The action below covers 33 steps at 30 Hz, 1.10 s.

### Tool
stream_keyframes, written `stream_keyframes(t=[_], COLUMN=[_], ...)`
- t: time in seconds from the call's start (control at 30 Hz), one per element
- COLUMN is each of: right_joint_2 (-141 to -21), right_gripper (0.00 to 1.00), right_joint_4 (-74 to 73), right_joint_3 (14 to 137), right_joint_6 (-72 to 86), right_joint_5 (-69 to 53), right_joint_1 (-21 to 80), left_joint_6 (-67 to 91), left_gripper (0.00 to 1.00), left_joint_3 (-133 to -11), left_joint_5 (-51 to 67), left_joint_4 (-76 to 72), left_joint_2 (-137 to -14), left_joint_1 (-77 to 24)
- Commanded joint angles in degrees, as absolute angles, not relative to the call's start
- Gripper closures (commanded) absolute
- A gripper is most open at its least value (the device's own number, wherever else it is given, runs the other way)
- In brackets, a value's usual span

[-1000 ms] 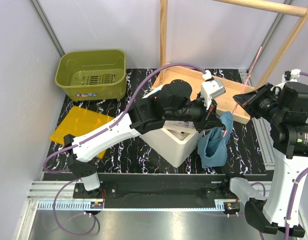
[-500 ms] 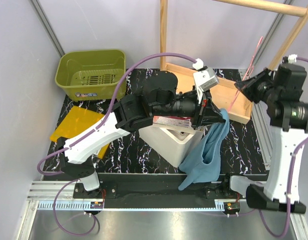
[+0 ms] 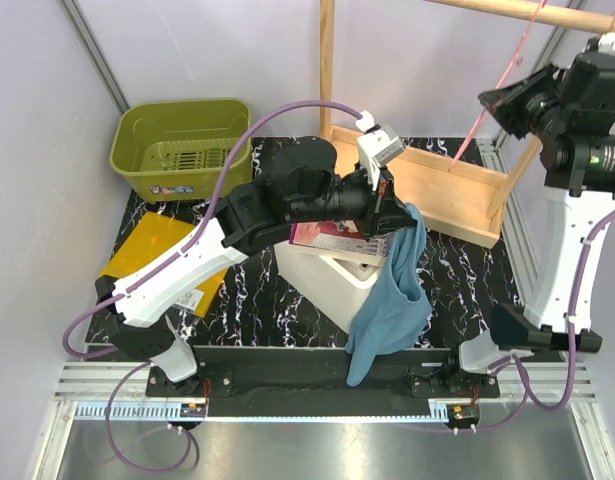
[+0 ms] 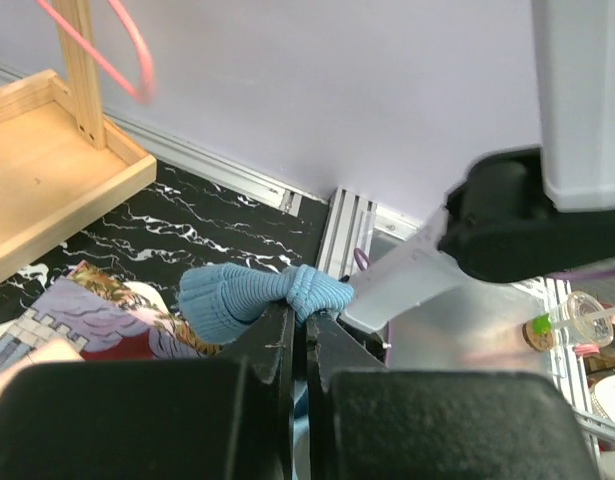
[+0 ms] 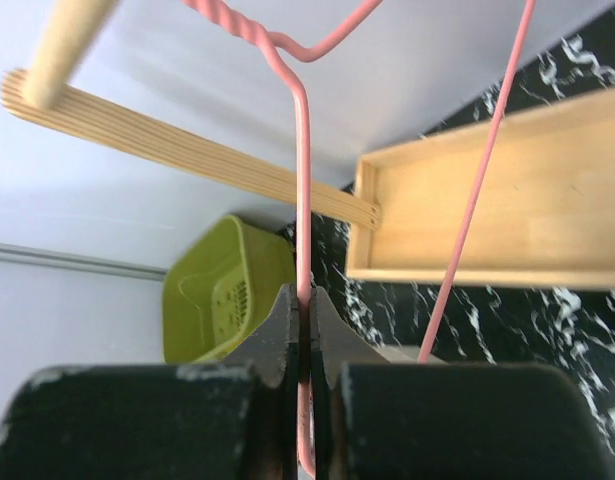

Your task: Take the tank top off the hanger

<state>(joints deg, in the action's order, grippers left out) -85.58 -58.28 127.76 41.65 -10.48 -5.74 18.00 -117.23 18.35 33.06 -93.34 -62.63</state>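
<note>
The teal-blue tank top hangs limp from my left gripper, in front of the white box and down to the table's near edge. In the left wrist view my left gripper is shut on a bunched fold of the tank top. The pink wire hanger is held high at the right, apart from the tank top, its top near the wooden rail. My right gripper is shut on it. In the right wrist view the jaws pinch the hanger wire.
A white box holding a printed item stands mid-table. A wooden rack with a tray base, a post and a top rail stands at the back right. A green basket and an orange sheet lie at the left.
My right arm has lifted the hanger up and back toward the rail. My left gripper has pulled the tank top left, away from the hanger; the fabric now hangs long and free.
</note>
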Motion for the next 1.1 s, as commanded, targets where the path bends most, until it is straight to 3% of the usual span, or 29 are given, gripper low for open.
stream_keyframes(t=[0.0,0.1,0.27,0.67,0.83,1.07], right_joint_2=[-92.0,-95.8,-98.3,-93.8,-90.6,-86.3], right_gripper=[1.0,1.0,1.0,1.0,1.0,0.93], right_joint_4=[-55.1,-55.2,-55.0,-53.2,-51.6,-50.2], right_joint_3=[138.0,143.9,143.8,130.3,122.4,115.4], right_joint_6=[43.5,45.3,48.8,48.9,47.0,46.1], right_joint_5=[-11.3,-10.7,-7.9,-5.7,-7.0,-7.5], right_joint_1=[-5.7,-5.8,-5.8,-6.1,-6.1,-6.1], left_joint_6=[18.5,19.4,20.0,22.5,22.8,24.8], left_gripper=[1.0,1.0,1.0,1.0,1.0,1.0], left_joint_3=[-115.3,-112.1,-104.8,-93.7,-93.4,-93.0], left_joint_5=[17.8,17.8,15.3,7.9,5.1,1.3], left_joint_4=[29.2,29.3,29.4,35.6,41.9,48.3], left_joint_2=[-87.3,-84.3,-77.3,-65.1,-60.9,-57.0], left_joint_1=[-62.5,-61.2,-58.5,-52.7,-45.8,-38.1])
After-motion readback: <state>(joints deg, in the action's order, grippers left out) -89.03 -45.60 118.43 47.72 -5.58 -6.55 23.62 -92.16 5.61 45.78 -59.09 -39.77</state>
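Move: The tank top already hangs free from the left fingers; the yellow envelope that it heads towards lies about 50 cm to this hand's left, 19 cm ahead and 45 cm below. The green basket is equally far left but 47 cm ahead, 38 cm below; the white bin is 13 cm ahead, 7 cm left, 33 cm below. The right hand holds the empty hanger; the rod's hooking spot is some 7 cm ahead, 3 cm right and 11 cm above, the right post 8 cm ahead and 20 cm right. The tank top, still pinched by the strap, is carried about 23 cm left, away from the hanger and towards the yellow envelope, the left hand turning some 35 degrees counter-clockwise. Meanwhile the right hand takes the hanger forward and slightly up, then down onto the rod and a touch back, its fingers still around the wire. ##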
